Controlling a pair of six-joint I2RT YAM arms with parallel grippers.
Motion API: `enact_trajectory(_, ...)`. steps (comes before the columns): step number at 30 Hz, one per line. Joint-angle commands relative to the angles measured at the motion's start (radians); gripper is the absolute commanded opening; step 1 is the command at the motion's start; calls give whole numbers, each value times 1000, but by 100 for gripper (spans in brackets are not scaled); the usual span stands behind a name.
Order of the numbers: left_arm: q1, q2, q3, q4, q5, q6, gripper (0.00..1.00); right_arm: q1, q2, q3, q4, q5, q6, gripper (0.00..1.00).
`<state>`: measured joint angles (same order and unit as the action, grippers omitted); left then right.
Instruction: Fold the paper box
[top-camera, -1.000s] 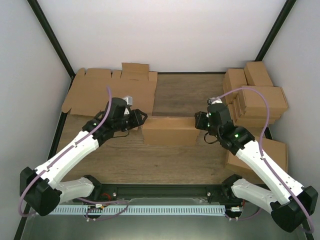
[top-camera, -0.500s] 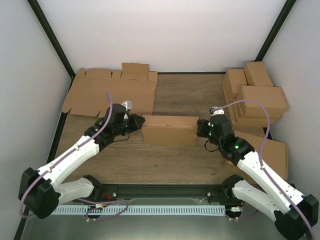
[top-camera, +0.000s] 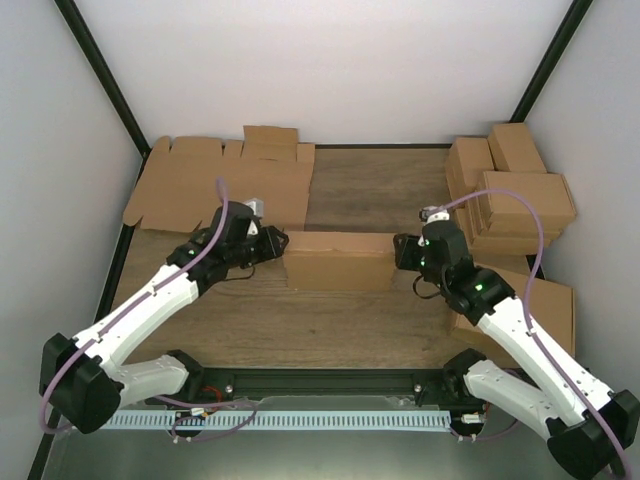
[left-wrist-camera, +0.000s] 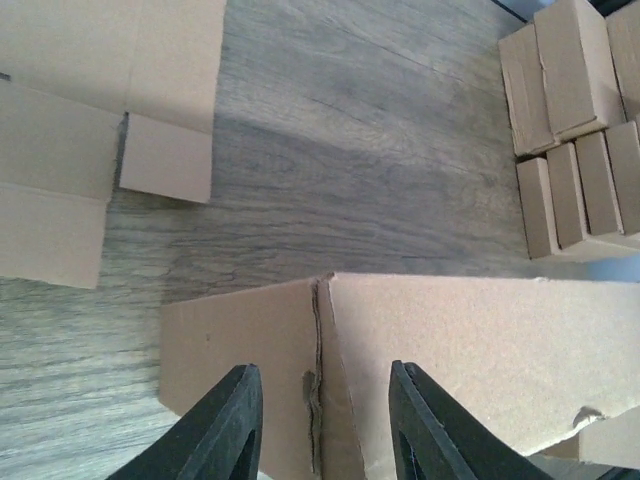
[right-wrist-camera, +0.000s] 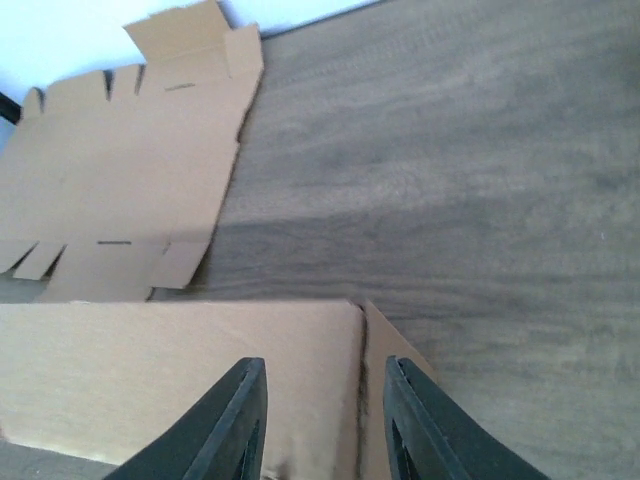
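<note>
The paper box (top-camera: 338, 260) lies folded shut, long and shallow, in the middle of the wooden table. My left gripper (top-camera: 274, 245) is at its left end. In the left wrist view the box (left-wrist-camera: 480, 350) shows a corner seam between the two black fingers, and the left gripper (left-wrist-camera: 325, 425) stands open astride that corner without pinching it. My right gripper (top-camera: 402, 252) is at the box's right end. In the right wrist view the right gripper (right-wrist-camera: 325, 420) is open over the end seam of the box (right-wrist-camera: 180, 370).
A stack of flat notched cardboard sheets (top-camera: 225, 185) lies at the back left, also seen as flat sheets (right-wrist-camera: 130, 190). Several small cartons (top-camera: 510, 195) are piled at the back right, the same cartons (left-wrist-camera: 575, 120). Another brown carton (top-camera: 555, 300) lies under the right arm.
Both grippers were already at the box's two ends half a second ago. Their jaws now stand about as wide apart as before. The box has barely shifted.
</note>
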<state>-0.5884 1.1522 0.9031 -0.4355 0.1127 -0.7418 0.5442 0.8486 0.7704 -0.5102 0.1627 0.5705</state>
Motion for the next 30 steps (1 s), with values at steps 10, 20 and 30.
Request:
enact_trajectory(10,56,0,149,-10,237,64,4,-106,69,219,25,-389,-148,1)
enact_trajectory(20,112,37,-134,249,393,-10,4,-334,125,-107,309,-828,-90,1)
enact_trajectory(30,114,27,-62,140,320,55,4,-386,105,-61,280,-858,-135,1)
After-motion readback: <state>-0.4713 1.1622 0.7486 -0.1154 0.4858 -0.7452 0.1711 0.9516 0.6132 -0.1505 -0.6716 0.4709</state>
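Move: From the left hand the middle of the standing paper box is about 11 cm to the right, level fore and aft, and roughly 7 cm below; a flat cardboard sheet lies some 20 cm farther out and 15 cm left. From the right hand the same box middle is about 11 cm left, 1 cm ahead and 6 cm below, with the box stack roughly 14 cm ahead and 24 cm right, and a low box 8 cm back and 25 cm right. Both hands make one up-and-down pat over opposite ends of the box top: the left rises about 5 cm, the right about 8 cm, while their part-open fingers shut on nothing and each shifts 2 to 3 cm inward along the box. Both then come down fast so that the shut fingertips press on the narrow top near its two ends, the left hand having swung somewhat clockwise and the right some 20 degrees counter-clockwise as well as rolling its left side up. ##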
